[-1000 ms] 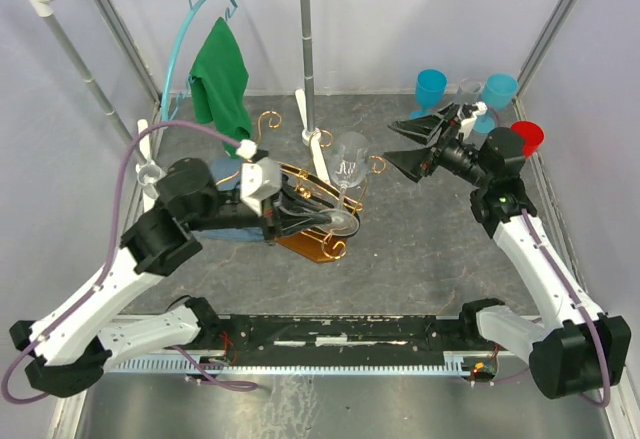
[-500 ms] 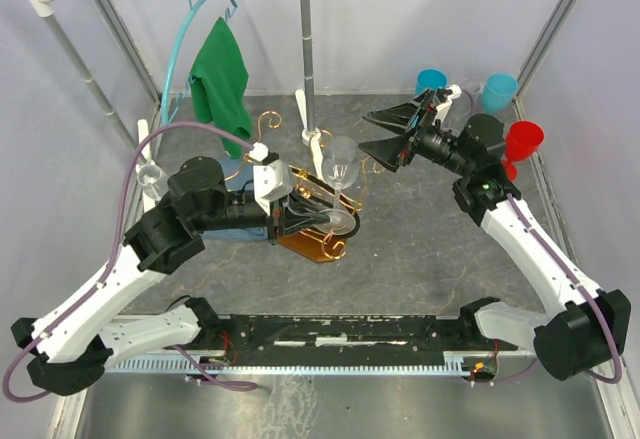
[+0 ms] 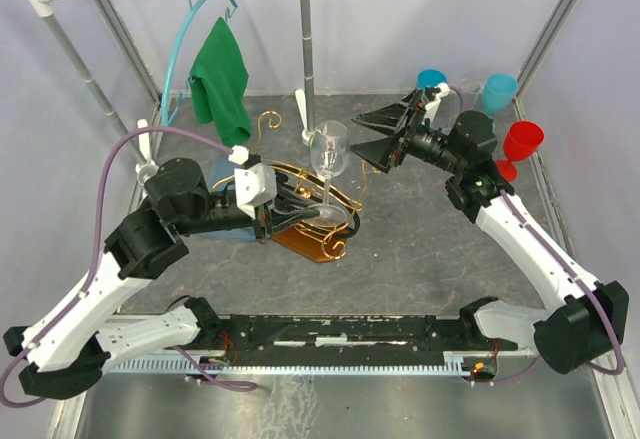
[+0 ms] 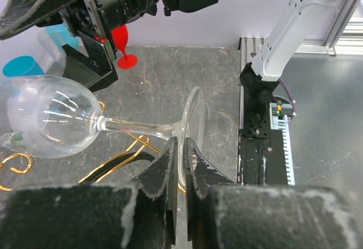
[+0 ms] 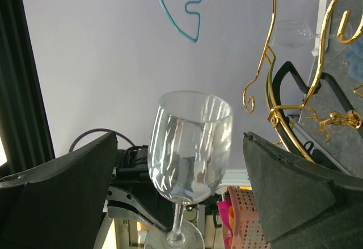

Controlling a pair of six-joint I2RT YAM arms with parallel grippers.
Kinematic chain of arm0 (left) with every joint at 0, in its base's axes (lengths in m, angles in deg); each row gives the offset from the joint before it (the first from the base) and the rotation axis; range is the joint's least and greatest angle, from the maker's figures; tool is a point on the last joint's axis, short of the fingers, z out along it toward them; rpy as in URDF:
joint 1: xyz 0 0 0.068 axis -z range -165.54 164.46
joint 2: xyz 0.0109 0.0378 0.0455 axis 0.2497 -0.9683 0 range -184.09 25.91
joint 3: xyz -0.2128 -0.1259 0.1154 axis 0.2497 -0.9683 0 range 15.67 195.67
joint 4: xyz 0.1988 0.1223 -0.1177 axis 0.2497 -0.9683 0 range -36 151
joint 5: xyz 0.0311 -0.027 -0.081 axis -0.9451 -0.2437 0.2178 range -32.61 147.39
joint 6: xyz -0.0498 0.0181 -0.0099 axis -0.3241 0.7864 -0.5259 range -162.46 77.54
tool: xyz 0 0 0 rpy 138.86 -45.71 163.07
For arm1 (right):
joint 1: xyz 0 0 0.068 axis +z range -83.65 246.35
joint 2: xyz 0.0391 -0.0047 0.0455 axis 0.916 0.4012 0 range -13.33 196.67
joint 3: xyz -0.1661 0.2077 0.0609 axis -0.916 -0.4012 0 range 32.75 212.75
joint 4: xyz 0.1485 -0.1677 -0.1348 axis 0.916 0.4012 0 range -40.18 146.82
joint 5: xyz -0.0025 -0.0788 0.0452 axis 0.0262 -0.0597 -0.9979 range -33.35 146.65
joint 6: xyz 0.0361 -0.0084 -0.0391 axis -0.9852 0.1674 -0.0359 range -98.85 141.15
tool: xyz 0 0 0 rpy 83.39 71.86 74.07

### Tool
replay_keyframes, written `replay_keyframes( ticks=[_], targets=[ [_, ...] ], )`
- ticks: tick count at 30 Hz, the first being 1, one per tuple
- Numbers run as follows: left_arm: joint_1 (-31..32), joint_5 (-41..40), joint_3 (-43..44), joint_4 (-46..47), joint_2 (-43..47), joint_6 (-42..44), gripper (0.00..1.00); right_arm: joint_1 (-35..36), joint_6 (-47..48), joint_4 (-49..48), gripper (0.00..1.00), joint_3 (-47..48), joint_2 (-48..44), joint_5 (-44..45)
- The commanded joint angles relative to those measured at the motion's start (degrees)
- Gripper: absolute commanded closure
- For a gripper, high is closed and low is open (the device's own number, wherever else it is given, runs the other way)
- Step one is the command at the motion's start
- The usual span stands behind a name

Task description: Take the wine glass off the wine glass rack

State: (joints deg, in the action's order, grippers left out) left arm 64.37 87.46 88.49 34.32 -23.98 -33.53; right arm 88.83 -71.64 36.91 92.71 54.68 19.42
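A clear wine glass [image 3: 329, 149] stands upright above the gold wire rack [image 3: 310, 214] on its brown wooden base. My left gripper [image 3: 300, 211] is shut on the glass's foot; the left wrist view shows the foot rim [image 4: 190, 121] pinched between the black fingers [image 4: 164, 167]. My right gripper [image 3: 377, 134] is open, just right of the glass bowl and apart from it. In the right wrist view the bowl [image 5: 190, 147] sits between the wide open fingers [image 5: 62, 186], with the rack's gold scrolls [image 5: 272, 50] on the right.
A white-and-grey clothes rail [image 3: 305, 49] with a green cloth [image 3: 222, 79] and a blue hanger [image 3: 190, 29] stands at the back. Blue cups [image 3: 497, 89] and a red goblet [image 3: 520, 144] stand at the back right. A small clear glass [image 3: 148, 171] sits at the left.
My left gripper has barely moved, still holding the glass upright over the rack. My right gripper has swung left, close to the bowl.
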Motion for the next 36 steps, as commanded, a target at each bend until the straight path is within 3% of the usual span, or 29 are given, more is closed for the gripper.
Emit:
replay_keyframes(
  ticks=[1,9,11,24,28,32,33,34,36],
  targets=[
    [0.06,0.63,2.97,3.66,-1.98,3.71,0.97,3.16,-1.47,-4.50,0.00,3.82,2.48,-0.53],
    [0.10,2.01,3.12,4.96,-2.88,4.21,0.97,5.65,-1.42,-4.58,0.01,6.22,4.95,-1.19],
    [0.10,2.16,3.12,4.97,-2.76,4.53,0.97,6.17,-1.29,-4.45,0.07,7.05,5.69,-2.23],
    [0.09,0.67,2.77,3.95,-2.85,6.23,0.97,8.62,-3.73,-8.82,0.17,7.77,8.97,-4.16],
    [0.10,0.40,2.40,3.84,-2.87,6.26,0.97,8.63,-5.19,-11.67,0.30,7.12,9.59,-4.32],
    [0.10,-0.26,2.37,3.19,-2.55,6.20,0.97,8.68,-6.58,-14.79,0.32,6.90,10.08,-4.55],
    [0.10,-0.22,2.31,3.07,-2.35,6.06,0.96,8.64,-7.28,-15.98,0.35,6.73,10.32,-4.60],
    [0.06,-0.11,2.28,3.08,-2.01,5.92,0.89,8.65,-7.97,-17.10,0.38,6.52,10.57,-4.54],
    [0.07,-0.23,1.68,3.81,-0.97,5.33,0.67,8.66,-8.82,-18.59,0.44,6.29,10.95,-4.26]
  ],
)
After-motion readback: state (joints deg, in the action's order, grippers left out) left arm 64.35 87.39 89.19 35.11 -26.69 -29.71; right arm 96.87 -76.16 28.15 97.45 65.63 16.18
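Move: The right hand, wide open, has the bowl of the wine glass about 7 cm to its left and 3 cm back, roughly level. The rack's nearest gold hook is some 10 cm almost straight below that hand; the rack's middle lies about 12 cm left, 4 cm back and 18 cm lower. The left hand pinches the glass by its foot, stem lying level, the bowl about 12 cm ahead and 4 cm to its right. The right hand reaches about 6 cm left, quickly at first and then easing, its wrist turning some 10 degrees counter-clockwise so that the open fingers pass above and below the lying bowl, and closes them by roughly a fifth until the pads pinch it. The left hand shifts the glass only a centimetre or so forward and right, holds it there by the foot, and right at the end just starts to part its fingers. ##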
